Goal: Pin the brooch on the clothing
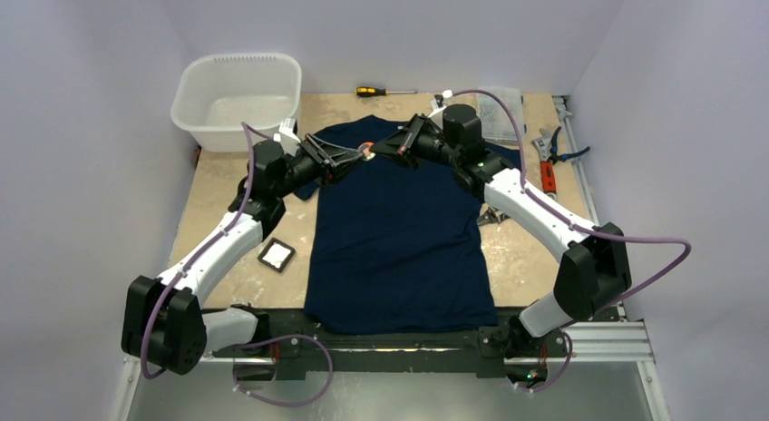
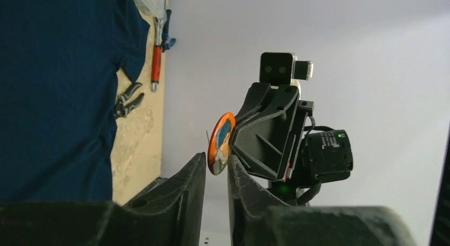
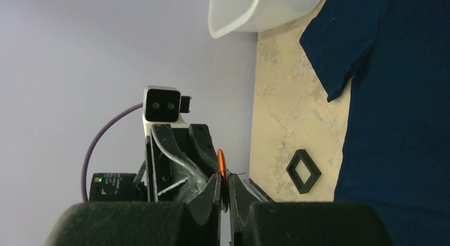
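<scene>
The clothing (image 1: 399, 230) is a dark navy T-shirt lying flat on the table, collar at the far end. Both grippers meet in the air above its collar. Between them is the brooch (image 1: 366, 151), a small round orange badge. In the right wrist view my right gripper (image 3: 224, 176) is shut on the brooch's rim (image 3: 221, 160), seen edge-on. In the left wrist view my left gripper (image 2: 216, 158) stands narrowly open, its fingertips on either side of the lower rim of the brooch (image 2: 222, 142). The brooch's pin sticks out as a thin wire.
A white tub (image 1: 238, 96) stands at the back left. A screwdriver (image 1: 385, 92) lies behind the shirt. A red-handled wrench (image 1: 549, 167) and a clear bag (image 1: 503, 112) are at the back right. A small black tray (image 1: 277, 255) sits left of the shirt, and small pliers (image 1: 494, 219) lie right of it.
</scene>
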Controlling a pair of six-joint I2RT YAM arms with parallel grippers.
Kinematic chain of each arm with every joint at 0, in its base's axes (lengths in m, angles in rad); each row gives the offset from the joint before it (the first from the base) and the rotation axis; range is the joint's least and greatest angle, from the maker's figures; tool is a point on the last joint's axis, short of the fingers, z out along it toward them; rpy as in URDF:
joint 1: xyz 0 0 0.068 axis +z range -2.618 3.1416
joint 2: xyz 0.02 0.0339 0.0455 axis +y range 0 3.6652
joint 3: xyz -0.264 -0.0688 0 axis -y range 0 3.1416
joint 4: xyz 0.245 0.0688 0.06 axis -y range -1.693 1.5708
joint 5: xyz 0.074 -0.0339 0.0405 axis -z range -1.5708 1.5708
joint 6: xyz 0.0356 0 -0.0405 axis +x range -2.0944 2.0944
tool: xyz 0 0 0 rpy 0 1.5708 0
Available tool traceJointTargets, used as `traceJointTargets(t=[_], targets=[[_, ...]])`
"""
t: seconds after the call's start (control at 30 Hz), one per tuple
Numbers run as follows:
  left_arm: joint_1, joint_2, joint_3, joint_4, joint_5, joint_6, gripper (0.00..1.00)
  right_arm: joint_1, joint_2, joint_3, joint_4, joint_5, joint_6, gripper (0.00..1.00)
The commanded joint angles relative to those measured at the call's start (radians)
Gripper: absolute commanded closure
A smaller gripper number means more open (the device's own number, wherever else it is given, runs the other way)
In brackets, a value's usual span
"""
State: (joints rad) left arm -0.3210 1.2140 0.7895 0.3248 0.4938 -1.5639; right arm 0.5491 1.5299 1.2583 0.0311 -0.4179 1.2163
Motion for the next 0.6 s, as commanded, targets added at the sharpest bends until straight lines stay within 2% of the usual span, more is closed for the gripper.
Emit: traceJointTargets(t=[0.0, 0.07, 0.17, 0.37, 0.47, 0.57], targets=[[0.006, 0.002, 0.099, -0.121, -0.016, 0.198, 0.68, -0.009, -0.051, 0.003, 0.017, -0.006, -0.031, 1.00], [0.005, 0.002, 0.119, -0.185, -0.039, 0.262, 0.57, -0.025, -0.058, -0.001, 0.011, 0.008, -0.040, 1.00], [0.005, 0.013, 0.160, -0.289, -0.081, 0.394, 0.50, -0.058, -0.054, -0.004, 0.009, 0.017, -0.052, 1.00], [0.005, 0.143, 0.364, -0.582, -0.219, 0.710, 0.49, -0.115, -0.002, 0.025, -0.001, 0.018, -0.093, 1.00], [0.005, 0.249, 0.499, -0.731, -0.350, 0.858, 0.49, -0.131, 0.040, 0.047, 0.001, 0.006, -0.108, 1.00], [0.005, 0.357, 0.606, -0.807, -0.477, 0.970, 0.51, -0.143, 0.092, 0.085, 0.000, -0.006, -0.128, 1.00]])
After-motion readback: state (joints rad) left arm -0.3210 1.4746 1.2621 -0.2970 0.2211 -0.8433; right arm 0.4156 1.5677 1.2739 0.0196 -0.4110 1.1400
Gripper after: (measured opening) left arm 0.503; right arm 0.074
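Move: The brooch sits in the right fingertips, about 1 cm to their left; from the left hand it is about 1 cm ahead and 1 cm to the right. The shirt's upper chest lies some 17 cm ahead, 5 cm right and 26 cm below the left hand; from the right hand, 17 cm ahead, 3 cm right and 27 cm below. The picture frame is 13 cm back and 20 cm left of the left hand, at table height. Open the left gripper to about half and take it off the brooch, swinging forward some 7 cm, then increasingly down about 5 cm and a little left, over the shirt, while tipping its fingers down some 40 degrees. With the right, keep the brooch pinched and draw it forward and right about 5 cm each, sinking slightly near the end. ##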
